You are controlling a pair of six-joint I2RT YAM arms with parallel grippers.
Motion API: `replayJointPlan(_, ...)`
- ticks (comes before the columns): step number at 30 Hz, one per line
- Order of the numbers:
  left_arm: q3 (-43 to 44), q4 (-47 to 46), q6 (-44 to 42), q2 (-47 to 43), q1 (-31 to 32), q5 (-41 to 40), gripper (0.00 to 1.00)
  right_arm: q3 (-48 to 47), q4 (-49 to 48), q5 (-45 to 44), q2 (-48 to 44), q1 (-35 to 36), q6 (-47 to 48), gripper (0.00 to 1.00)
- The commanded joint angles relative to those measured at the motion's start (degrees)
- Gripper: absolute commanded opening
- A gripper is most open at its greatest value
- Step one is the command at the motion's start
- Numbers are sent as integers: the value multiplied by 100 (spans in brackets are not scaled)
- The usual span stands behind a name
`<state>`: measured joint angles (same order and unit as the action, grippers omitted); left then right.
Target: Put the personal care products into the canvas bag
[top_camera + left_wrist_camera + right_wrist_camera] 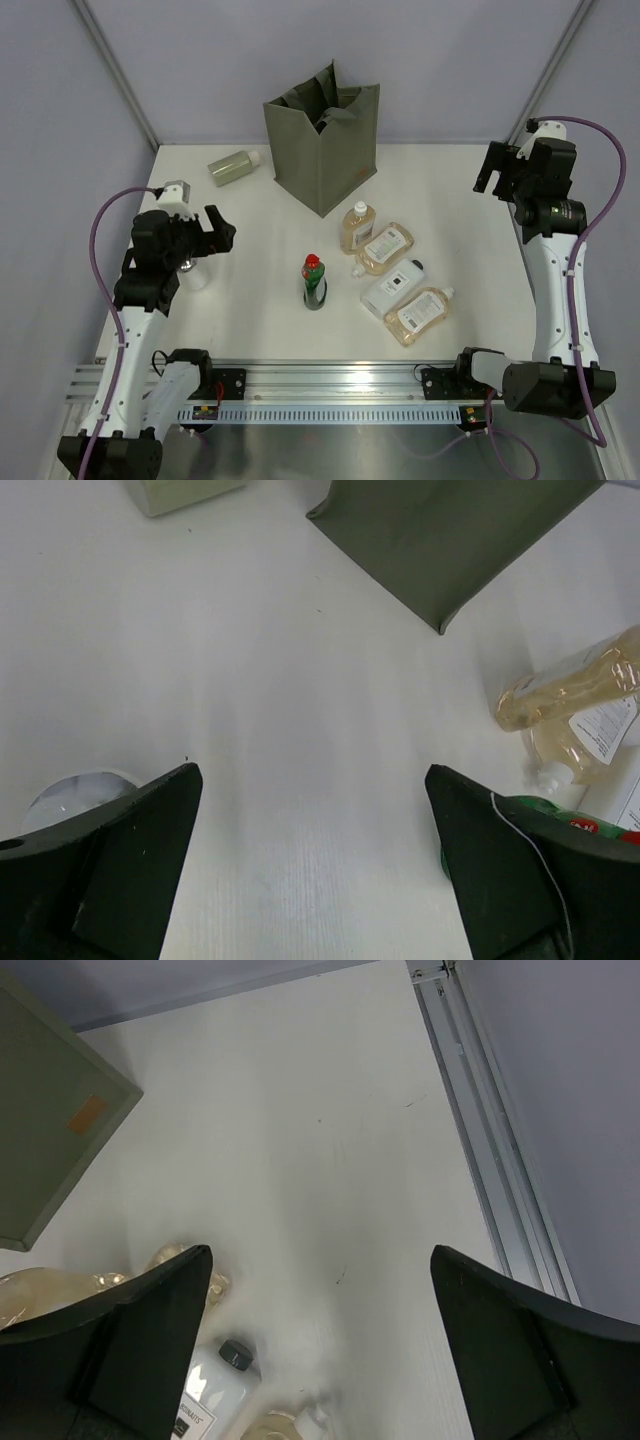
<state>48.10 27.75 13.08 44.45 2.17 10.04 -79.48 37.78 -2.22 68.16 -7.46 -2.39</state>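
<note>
The olive-grey canvas bag (322, 140) stands upright at the back middle, mouth open. In front of it two amber bottles (357, 226) (385, 246) (420, 314) and the flat white bottle (392, 287) lie together, a third amber one standing beside them. The dark-green red-capped bottle (314, 280) stands left of them. One pale bottle (235, 166) lies left of the bag; a clear one (193, 272) stands under my left arm. My left gripper (215, 232) (312, 772) is open and empty above bare table. My right gripper (490, 172) (320, 1250) is open and empty, high at the right.
The left wrist view shows the bag's corner (450, 530), an amber bottle (570, 690) and the clear bottle's top (75, 790). The right wrist view shows the bag's orange mark (88, 1113), the white bottle (215, 1400) and the table's right rail (490, 1160).
</note>
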Motion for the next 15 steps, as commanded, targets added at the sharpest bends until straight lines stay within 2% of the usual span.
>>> replayJointPlan(1,332,-77,-174,239,-24,349,99,-217,-51,534,-119,8,115,99)
replayJointPlan(2,393,-50,-218,327,-24,332,99,-217,-8,834,-110,8,343,99)
replayJointPlan(3,550,-24,-262,432,-24,323,99,-225,53,1298,-101,8,1241,99)
replayJointPlan(4,630,11,-297,651,-15,297,99,-252,367,2277,-58,34,1711,100)
replayJointPlan(5,735,107,-411,792,-15,253,99,-365,623,2809,-5,87,2247,100)
replayJointPlan(6,954,169,-464,933,2,113,99,-444,965,3293,56,157,3287,99)
replayJointPlan(7,1078,291,-525,1213,63,-10,99,-550,1586,3942,248,201,3646,100)
replayJointPlan(9,1324,398,-771,1530,169,-395,99,-744,1942,4316,451,254,4086,100)
replayJointPlan(12,1807,530,-1254,2224,546,-914,99,-867,2101,4905,864,254,4236,99)
replayJointPlan(15,2370,644,-1861,2936,635,-1268,99,-1086,2313,5565,1295,254,4467,99)
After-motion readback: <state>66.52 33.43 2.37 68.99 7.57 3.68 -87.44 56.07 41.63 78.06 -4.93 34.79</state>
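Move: The lying amber bottle nearest the bag is about 17 cm left of the right hand, 2 cm ahead and 29 below; the upright amber bottle stands 8 cm left of it, the white bottle 12 cm nearer the base and 3 cm right of it. The grey-green bottle lies about 30 cm ahead of the left hand, 5 left, 20 below; the bag stands some 23 cm right and 28 ahead of this hand. Towards the group of amber and white bottles the right hand swings about 12 cm left, dropping some 3 cm while turning nearly 60 degrees counter-clockwise. Towards the grey-green bottle at the table's far side the left hand speeds up forward, about 7 cm, rolling its left side up and tipping down slightly. Both grippers stay wide open and touch nothing. ##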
